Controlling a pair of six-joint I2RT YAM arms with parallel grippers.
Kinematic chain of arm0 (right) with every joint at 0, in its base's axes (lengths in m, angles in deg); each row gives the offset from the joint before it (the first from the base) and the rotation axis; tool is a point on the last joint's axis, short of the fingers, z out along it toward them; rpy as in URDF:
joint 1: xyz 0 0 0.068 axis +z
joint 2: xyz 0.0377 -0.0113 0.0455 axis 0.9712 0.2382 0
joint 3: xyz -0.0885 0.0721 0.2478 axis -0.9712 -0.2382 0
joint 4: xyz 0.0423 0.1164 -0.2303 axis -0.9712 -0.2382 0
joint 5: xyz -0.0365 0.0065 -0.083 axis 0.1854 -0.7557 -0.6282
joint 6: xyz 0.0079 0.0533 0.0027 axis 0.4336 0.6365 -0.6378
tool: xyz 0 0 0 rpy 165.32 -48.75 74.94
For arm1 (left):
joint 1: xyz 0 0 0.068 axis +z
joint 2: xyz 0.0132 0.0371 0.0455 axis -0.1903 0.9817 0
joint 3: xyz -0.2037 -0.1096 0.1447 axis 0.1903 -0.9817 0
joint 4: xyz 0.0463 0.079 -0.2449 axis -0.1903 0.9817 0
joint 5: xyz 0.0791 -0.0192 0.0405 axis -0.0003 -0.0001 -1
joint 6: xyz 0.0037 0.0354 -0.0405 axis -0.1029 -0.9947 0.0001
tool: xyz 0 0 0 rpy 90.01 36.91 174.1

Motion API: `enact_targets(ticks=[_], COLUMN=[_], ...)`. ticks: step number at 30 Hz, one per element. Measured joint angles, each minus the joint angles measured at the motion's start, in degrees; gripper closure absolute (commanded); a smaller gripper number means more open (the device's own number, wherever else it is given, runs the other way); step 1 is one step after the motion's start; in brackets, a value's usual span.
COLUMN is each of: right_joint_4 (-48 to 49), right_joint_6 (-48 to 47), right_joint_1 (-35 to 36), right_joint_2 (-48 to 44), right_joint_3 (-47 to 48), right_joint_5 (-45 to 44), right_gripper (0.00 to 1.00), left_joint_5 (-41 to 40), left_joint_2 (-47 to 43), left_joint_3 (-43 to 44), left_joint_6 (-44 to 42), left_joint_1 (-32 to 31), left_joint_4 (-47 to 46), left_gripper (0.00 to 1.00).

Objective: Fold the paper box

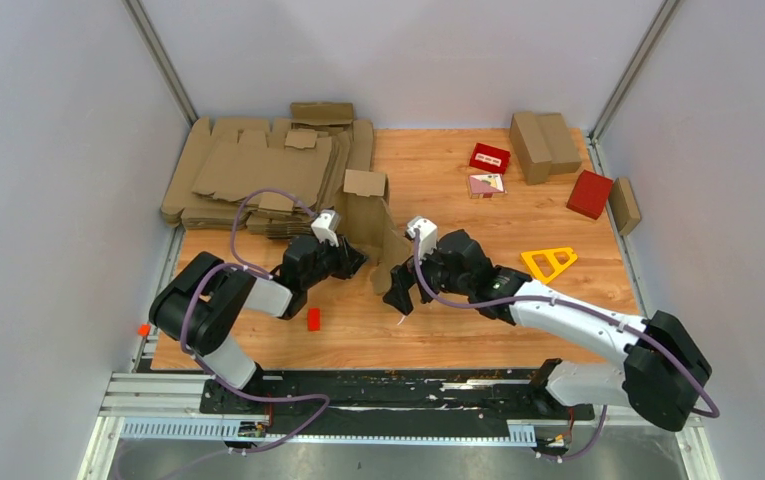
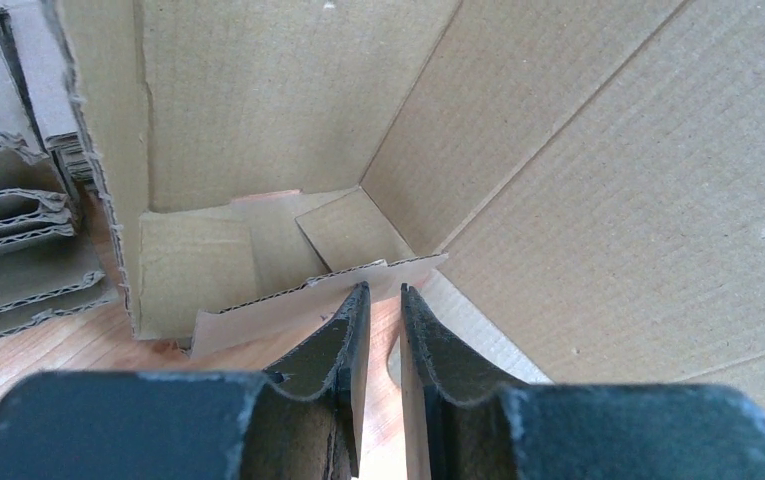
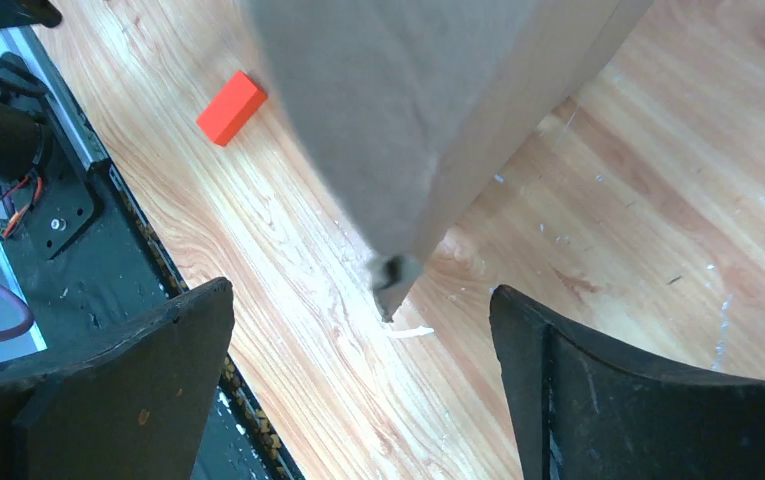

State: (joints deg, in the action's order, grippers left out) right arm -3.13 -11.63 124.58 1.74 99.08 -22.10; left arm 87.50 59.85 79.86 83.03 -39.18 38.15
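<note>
The paper box (image 1: 376, 225) is a brown cardboard blank standing half-raised at mid-table, its panels upright. The left wrist view faces its inner walls (image 2: 608, 180), with a low flap (image 2: 258, 310) lying across in front. My left gripper (image 1: 356, 258) is at the box's left side. Its fingertips (image 2: 383, 288) reach that flap's edge with only a narrow gap, and bare wood shows through it. My right gripper (image 1: 398, 290) is wide open at the box's near right corner. That corner (image 3: 393, 275) hangs just ahead of the spread jaws (image 3: 363, 320), touching neither finger.
A pile of flat cardboard blanks (image 1: 258, 175) fills the back left. Folded brown boxes (image 1: 543, 145), two red boxes (image 1: 489, 157) and a yellow triangular frame (image 1: 548, 262) lie to the right. A small red block (image 1: 314, 319) sits near the front edge, by the black rail (image 3: 68, 230).
</note>
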Motion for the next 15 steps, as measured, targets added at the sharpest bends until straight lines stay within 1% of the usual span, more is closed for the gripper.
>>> enact_targets(ticks=[6, 10, 15], right_joint_4=[-1.99, -4.17, -9.35], right_joint_6=[-1.4, -1.95, -3.91], right_joint_1=[0.0, 0.0, -0.07], right_joint_2=[-3.8, -8.07, -13.11], right_joint_3=[0.52, 0.83, 4.98], right_joint_5=[-0.42, -0.52, -3.13], right_gripper=[0.0, 0.0, 0.0], left_joint_5=[-0.09, -0.07, -0.09], left_joint_2=[0.39, 0.44, 0.5], left_joint_3=[0.02, 0.02, 0.13], left_joint_6=[0.33, 0.48, 0.63], left_joint_1=[0.57, 0.66, 0.9], left_joint_4=[0.0, 0.0, 0.02], left_gripper=[0.75, 0.75, 0.75])
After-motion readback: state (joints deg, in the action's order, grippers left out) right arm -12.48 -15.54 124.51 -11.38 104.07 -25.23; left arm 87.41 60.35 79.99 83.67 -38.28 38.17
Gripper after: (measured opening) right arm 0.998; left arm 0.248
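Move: The folded box's right side panel is centred about 7 cm ahead of my right hand, straight in line and 5 cm lower, its nearest corner just between my open fingers. The box's back wall stands some 15 cm ahead and 6 cm to the left. On the table, 11 or 12 cm down, a white scrap lies 8 cm back and 1 cm right, and the red block 8 cm back and 16 cm left. From my left hand the panel is about 7 cm right and 3 cm ahead. With its fingers already wide open and kept so, I lift my right hand up off the panel's near corner, about 8 cm, faster as it climbs, easing some 2 cm to the right. Its wrist tips the fingers up by roughly ten degrees. My left hand stays low beside the box. ##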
